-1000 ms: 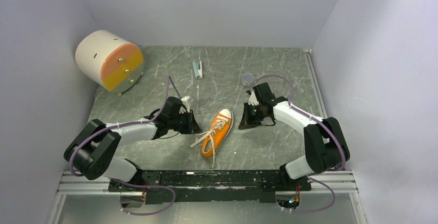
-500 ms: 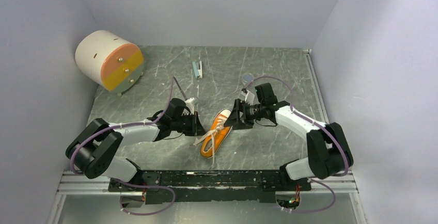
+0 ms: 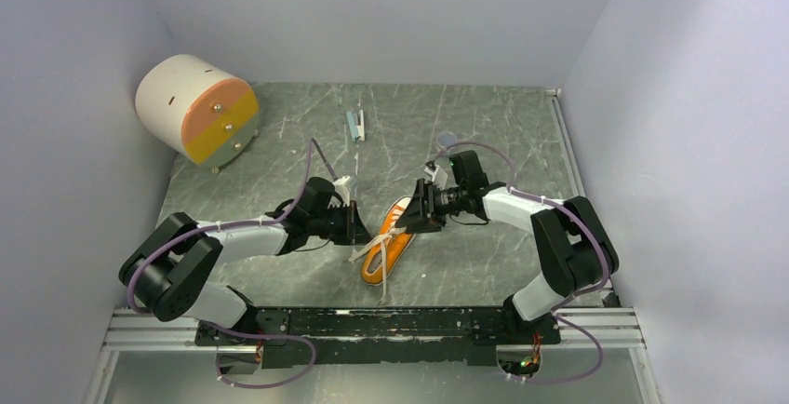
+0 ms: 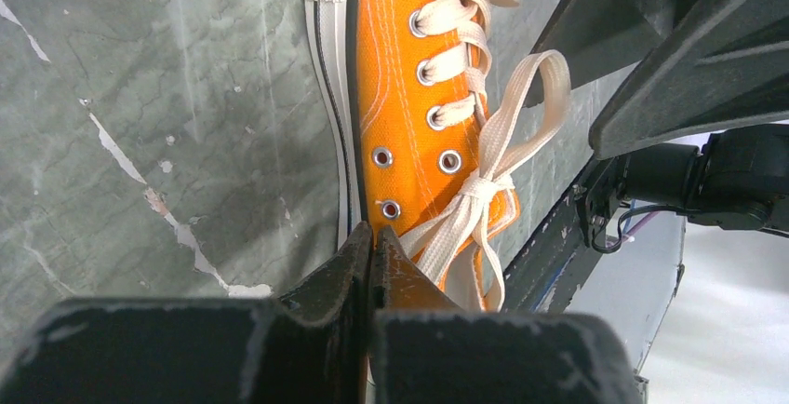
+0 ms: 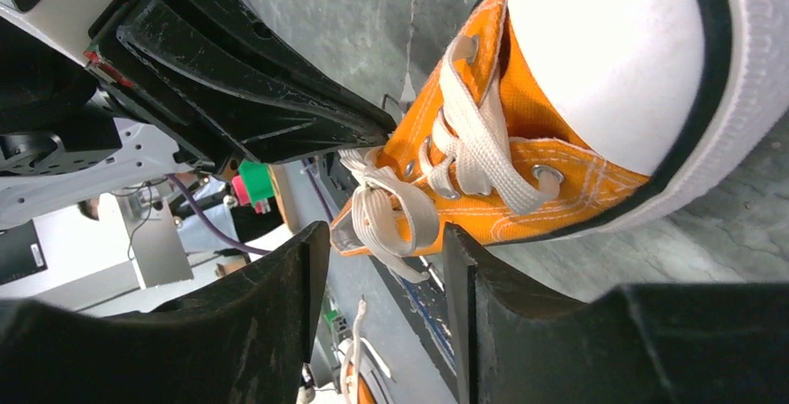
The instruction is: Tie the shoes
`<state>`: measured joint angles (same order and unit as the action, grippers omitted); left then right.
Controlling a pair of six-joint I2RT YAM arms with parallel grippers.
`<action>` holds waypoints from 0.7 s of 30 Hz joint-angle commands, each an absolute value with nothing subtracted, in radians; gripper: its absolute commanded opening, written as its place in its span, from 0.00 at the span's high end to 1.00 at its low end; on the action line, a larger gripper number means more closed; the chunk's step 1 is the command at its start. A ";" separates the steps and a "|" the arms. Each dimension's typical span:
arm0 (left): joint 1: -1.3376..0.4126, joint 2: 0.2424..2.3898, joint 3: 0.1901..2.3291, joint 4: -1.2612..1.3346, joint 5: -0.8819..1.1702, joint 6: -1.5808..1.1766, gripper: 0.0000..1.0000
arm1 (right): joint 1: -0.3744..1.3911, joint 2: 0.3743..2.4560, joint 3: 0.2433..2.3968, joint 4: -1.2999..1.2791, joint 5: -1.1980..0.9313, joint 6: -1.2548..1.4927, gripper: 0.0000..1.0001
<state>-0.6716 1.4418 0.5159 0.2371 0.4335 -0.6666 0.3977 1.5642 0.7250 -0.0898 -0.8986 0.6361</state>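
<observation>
The shoe [image 3: 383, 253] is a small orange sneaker lying at the table's middle, toe pointing away from the arm bases. Its white laces [image 4: 479, 183] are knotted once near the tongue top, with one loop [image 4: 535, 87] standing free. My left gripper [image 4: 374, 236] is shut, its tips against the shoe's orange side by the lowest eyelet [image 4: 391, 208], nothing visibly clamped. My right gripper [image 5: 383, 235] hangs by the laces at the shoe's right side, jaws open, a lace loop [image 5: 391, 218] just beyond the fingertips. From above, the left gripper [image 3: 352, 227] and right gripper [image 3: 414, 213] flank the shoe.
A white cylinder with an orange and yellow face [image 3: 195, 109] lies at the back left. A small blue-white item [image 3: 356, 125] and a small round grey thing [image 3: 447, 140] sit further back. Walls close in on three sides; a metal rail [image 3: 372, 328] runs along the near edge.
My right gripper has opened and swung left from beside the shoe to its laces. The left gripper has edged right until its tips touch the shoe's side.
</observation>
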 commanded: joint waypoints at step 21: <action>-0.675 1.403 0.518 0.044 0.273 -0.617 0.95 | 0.436 1.592 0.892 -0.475 -0.163 0.354 1.00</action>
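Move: The right hand's half-open fingers already straddle the free bow loop: its middle is about 2 cm to the left and 2 cm below, neither ahead nor back. The bow's knot sits roughly 4 cm to the right hand's left, 1 cm back and 4 cm below; the shoe's toe cap is about 7 cm ahead, 2 cm to the right and 6 cm below. From the left hand, that loop lies some 5 cm to the right, level fore and aft, and 2 cm above. The right hand edges about 1 cm left while its fingers close fully and pinch the free bow loop, sinking as they shut, then draws the loop down, away from the knot to the right and a little forward, ending about 4.5 cm lower and 3 cm farther right as the fingers tip some 25 degrees more steeply downward. The left hand keeps its shut grip on the other side of the bow, nearly still at first and then easing about 1 cm forward and left, so that the lace is drawn between the two hands through the knot. ##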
